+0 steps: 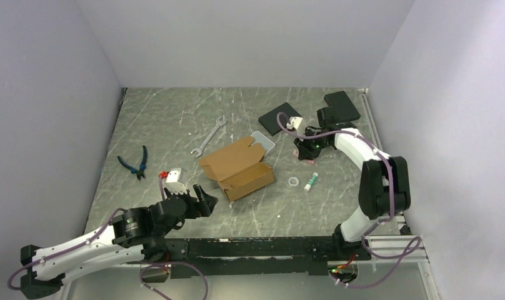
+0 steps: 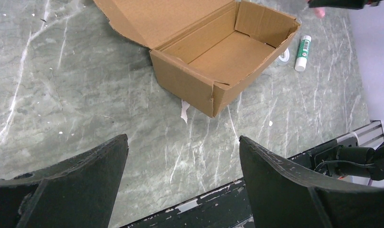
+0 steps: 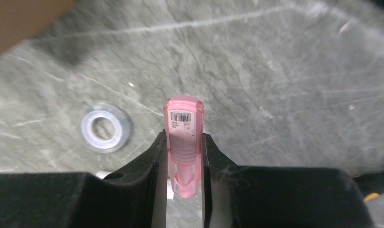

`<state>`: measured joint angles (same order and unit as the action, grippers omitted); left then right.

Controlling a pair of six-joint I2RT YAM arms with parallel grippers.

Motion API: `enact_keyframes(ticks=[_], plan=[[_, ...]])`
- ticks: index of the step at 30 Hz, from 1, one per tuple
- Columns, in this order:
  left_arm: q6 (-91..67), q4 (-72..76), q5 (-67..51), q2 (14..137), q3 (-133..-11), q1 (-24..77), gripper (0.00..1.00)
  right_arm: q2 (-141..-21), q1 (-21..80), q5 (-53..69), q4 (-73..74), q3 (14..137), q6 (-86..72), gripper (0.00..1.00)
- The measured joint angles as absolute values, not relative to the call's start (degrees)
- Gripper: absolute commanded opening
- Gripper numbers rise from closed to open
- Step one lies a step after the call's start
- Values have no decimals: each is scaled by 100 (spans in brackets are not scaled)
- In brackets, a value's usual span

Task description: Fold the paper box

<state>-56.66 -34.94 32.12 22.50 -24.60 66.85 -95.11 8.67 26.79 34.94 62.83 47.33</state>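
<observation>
The paper box (image 1: pixel 237 169) is a brown cardboard carton in the middle of the table, its lid flap lying open toward the back left; in the left wrist view the paper box (image 2: pixel 218 52) shows an empty inside. My left gripper (image 1: pixel 203 203) hovers near the front edge, short of the box, open with nothing between its fingers (image 2: pixel 183 140). My right gripper (image 1: pixel 306 156) is right of the box and shut on a pink translucent tube (image 3: pixel 183 118) with a barcode label, held above the table.
A white ring (image 3: pixel 104 128) and a green-and-white glue stick (image 1: pixel 310 181) lie right of the box. A wrench (image 1: pixel 209 139) and blue pliers (image 1: pixel 136 162) lie at the left. Two black slabs (image 1: pixel 281 117) (image 1: pixel 340 106) and a translucent case (image 1: pixel 264 140) sit behind.
</observation>
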Motion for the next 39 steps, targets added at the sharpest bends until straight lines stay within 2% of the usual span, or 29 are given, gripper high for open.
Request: enact_keyframes(ticks=[7, 16, 32, 39], plan=[[-5671, -3468, 3212, 2248, -2418, 6685, 91, -8680, 1389, 3548, 3997, 6569, 4849, 6], [-5688, -3345, 3194, 2482, -2410, 6685, 91, -9059, 2950, 4073, 4823, 7404, 5205, 7], [-5795, -3052, 3127, 2797, -2364, 6685, 90, -10475, 3894, 3312, 5544, 8755, 5586, 10], [-5813, -3098, 3114, 2676, -2364, 6685, 90, -10687, 4056, 3148, 5603, 8735, 5596, 18]])
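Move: The paper box stands open; the middle of its tray lies about 20 cm to the right hand's left, 10 cm back and 3 cm below the pink tube already in that hand. The tape roll lies some 4 cm left and 10 cm back, the glue stick about 3 cm right and 10 cm back, both roughly 5 cm below. From the left hand, the tray is about 10 cm ahead, 12 cm right and 10 cm lower. Leftward and back in one quick arc, the right hand carries the pink tube roughly 20 cm left and 9 cm back to above the open tray, climbing over the near-right wall's height first, then sinking about 5 cm. On the way it turns some 40 degrees counter-clockwise; the fingers keep their pinch on the tube. ##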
